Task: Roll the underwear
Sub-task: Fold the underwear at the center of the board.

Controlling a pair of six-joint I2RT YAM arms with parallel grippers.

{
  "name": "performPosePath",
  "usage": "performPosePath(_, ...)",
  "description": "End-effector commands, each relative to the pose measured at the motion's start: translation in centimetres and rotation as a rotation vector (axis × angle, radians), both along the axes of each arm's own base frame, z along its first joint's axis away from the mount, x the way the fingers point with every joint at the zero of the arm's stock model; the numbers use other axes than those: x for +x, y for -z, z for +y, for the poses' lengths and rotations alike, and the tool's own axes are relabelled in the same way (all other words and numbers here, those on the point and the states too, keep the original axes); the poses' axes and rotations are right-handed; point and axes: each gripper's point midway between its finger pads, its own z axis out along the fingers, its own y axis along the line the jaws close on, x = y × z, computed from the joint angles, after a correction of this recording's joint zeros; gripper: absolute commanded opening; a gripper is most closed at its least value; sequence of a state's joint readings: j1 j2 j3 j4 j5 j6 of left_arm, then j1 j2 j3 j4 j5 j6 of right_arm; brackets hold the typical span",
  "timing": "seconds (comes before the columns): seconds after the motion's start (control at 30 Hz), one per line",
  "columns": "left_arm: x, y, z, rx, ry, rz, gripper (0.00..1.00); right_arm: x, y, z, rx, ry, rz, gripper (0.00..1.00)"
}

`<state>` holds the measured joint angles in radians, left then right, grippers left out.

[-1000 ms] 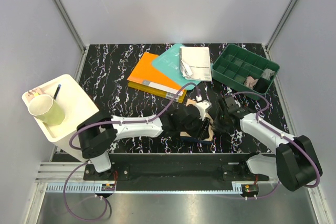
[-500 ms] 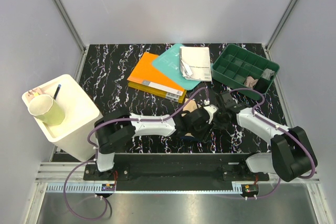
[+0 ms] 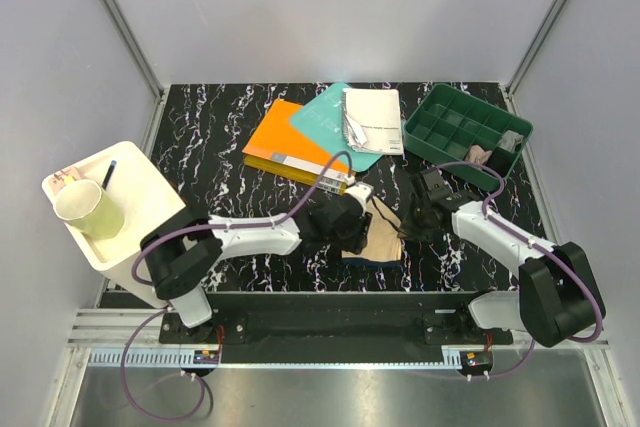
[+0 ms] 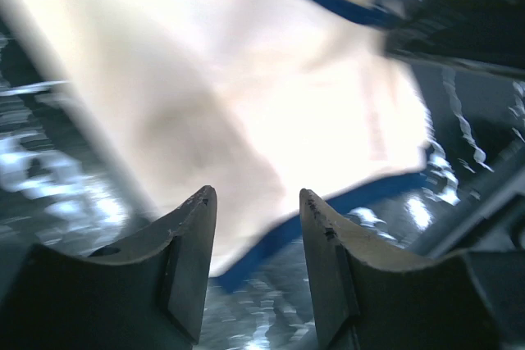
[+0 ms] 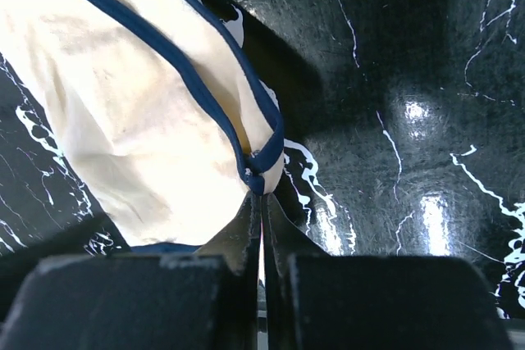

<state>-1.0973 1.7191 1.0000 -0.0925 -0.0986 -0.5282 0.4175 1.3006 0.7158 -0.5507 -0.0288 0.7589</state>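
Observation:
The beige underwear with dark navy edging lies part-folded on the black marble table, between my two grippers. My left gripper is at its left edge. In the left wrist view it stands open, with the beige cloth and its navy edge showing between the fingers and table only below the edge. My right gripper is at the cloth's right side. Seen from the right wrist, it is shut on a navy-edged corner of the underwear.
An orange book, a teal book and a white booklet lie behind the underwear. A green compartment tray at the back right holds grey and pinkish cloth. At the far left stands a white bin with a cup.
My left gripper has pulled back to the left off the underwear, leaving more beige cloth showing. The right gripper stays shut on the corner and has shifted slightly farther away.

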Motion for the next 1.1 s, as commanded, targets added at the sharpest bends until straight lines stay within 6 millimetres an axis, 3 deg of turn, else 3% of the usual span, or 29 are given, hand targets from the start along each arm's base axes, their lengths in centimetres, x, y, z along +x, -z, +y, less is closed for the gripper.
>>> performPosePath(0.0,2.6,-2.6,0.2,-0.132,-0.076,-0.070,0.47,0.7,-1.6,0.6,0.022,-0.022,-0.035,0.00)
performPosePath(0.1,2.3,-1.4,-0.8,-0.150,-0.054,-0.033,0.44,0.7,-1.7,0.7,0.023,-0.023,-0.034,0.00)
performPosePath(0.17,2.4,-0.6,-0.9,-0.138,-0.056,-0.016,0.32,0.8,-1.9,0.8,0.027,-0.024,-0.038,0.00)
performPosePath(0.4,2.4,2.7,0.5,-0.060,-0.073,0.021,0.12,1.6,-3.9,1.9,0.066,-0.041,-0.080,0.00)
performPosePath(0.73,2.3,3.6,0.7,-0.060,-0.068,0.042,0.09,3.7,-6.0,7.0,0.143,-0.137,-0.123,0.00)
performPosePath(0.9,2.2,3.6,0.4,-0.080,-0.048,0.042,0.09,3.4,-4.5,9.9,0.171,-0.194,-0.086,0.00)
performPosePath(1.07,2.3,3.4,0.3,-0.092,-0.040,0.035,0.09,2.9,-2.3,11.5,0.181,-0.218,-0.035,0.00)
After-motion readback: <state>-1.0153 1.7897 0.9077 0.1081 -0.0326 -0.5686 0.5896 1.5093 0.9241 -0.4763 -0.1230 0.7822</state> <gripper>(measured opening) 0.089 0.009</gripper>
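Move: The beige underwear lies below the left hand and the half-open fingers are over its near-left corner; its middle is about 4 cm ahead, 5 cm to the right and 4 cm down. An orange binder lies some 27 cm ahead and 15 cm left of the left hand. The right hand already pinches the blue-trimmed right edge; the underwear's middle is about 6 cm to its left, 1 cm back and 4 cm below, and the green tray is 27 cm ahead and 21 cm right. The left fingers shut from half open onto the cloth near the underwear's near-left corner and pinch it, the hand having edged about 2 cm forward and sunk 3 cm. Keeping its pinch, the right hand first waits, then lifts the blue-trimmed edge some 4 cm and carries it about 9 cm left over the underwear to close beside the left gripper, dipping again at the end and turning some 10 degrees counter-clockwise. ##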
